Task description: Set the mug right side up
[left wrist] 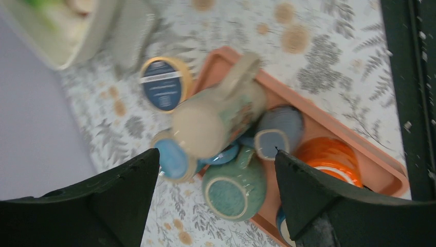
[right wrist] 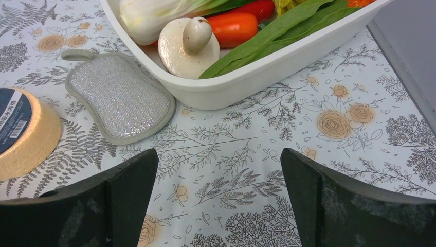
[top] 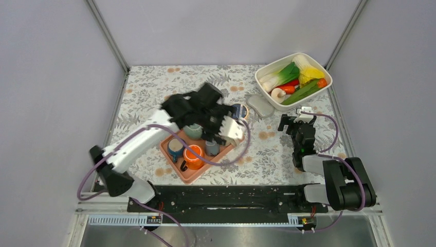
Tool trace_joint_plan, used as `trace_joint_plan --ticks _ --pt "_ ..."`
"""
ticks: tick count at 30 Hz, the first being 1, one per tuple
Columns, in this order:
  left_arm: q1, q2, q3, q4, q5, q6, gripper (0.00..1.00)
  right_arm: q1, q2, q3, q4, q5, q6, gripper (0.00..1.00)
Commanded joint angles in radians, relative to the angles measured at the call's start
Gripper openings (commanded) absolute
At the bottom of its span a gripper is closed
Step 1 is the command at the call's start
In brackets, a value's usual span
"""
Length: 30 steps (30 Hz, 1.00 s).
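A cream mug with an orange pattern is tilted and blurred, base toward the left wrist camera and handle up. It leans over the other mugs at the far edge of the salmon tray. It also shows in the top view. My left gripper is open well above it and grips nothing; in the top view it hangs over the tray. A green mug and a grey-blue mug stand base up. My right gripper is open and empty above the tablecloth.
An orange mug and a blue mug also sit in the tray. A tape roll and a grey scrubbing pad lie beyond it. A white tub of vegetables stands at the back right.
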Motion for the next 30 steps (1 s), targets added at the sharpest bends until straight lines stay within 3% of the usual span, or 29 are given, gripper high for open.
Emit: trace_joint_plan --ticks 1,8,18,23,28,30 --pt "-0.194 0.192 0.047 -0.247 -0.228 0.134 0.86 -0.003 -0.014 0.032 0.01 -0.014 -0.018 0.99" --pt "-0.288 0.408 0.164 -0.142 -0.315 0.161 0.88 -0.003 -0.012 0.039 -0.001 -0.015 -0.019 0.98" --pt "-0.273 0.569 0.213 -0.137 -0.434 0.184 0.69 -0.003 -0.01 0.055 -0.03 -0.016 -0.021 0.98" --pt "-0.266 0.619 0.237 -0.138 -0.425 0.17 0.67 -0.003 -0.008 0.058 -0.033 -0.017 -0.021 0.99" --pt "-0.263 0.663 0.249 -0.121 -0.459 0.166 0.52 -0.004 -0.008 0.057 -0.033 -0.015 -0.02 0.99" --pt "-0.262 0.667 0.246 -0.129 -0.46 0.169 0.38 -0.003 -0.007 0.058 -0.033 -0.015 -0.021 0.99"
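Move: Slightly ahead and to the right of the left hand, the big cream mug lies in the pink tray with its handle up, its middle about 5 cm forward, 4 cm right and 23 cm below. The grey-blue mug sits level with the hand, 3 cm left; the green mug about 11 cm ahead and 11 cm left; the round cheese some 15 cm ahead, 9 cm right. From the right hand, the cream mug lies roughly 33 cm left and 6 cm back. Dropping about 19 cm onto the cream mug's handle, the left hand first swings back some 4 cm and rightwards, then comes forward about 6 cm, ending roughly 6 cm farther right. The wrist turns some 40 degrees so the fingers point nearly straight down, straddling the handle beside the tray's near rim and closing from wide to about half open. ##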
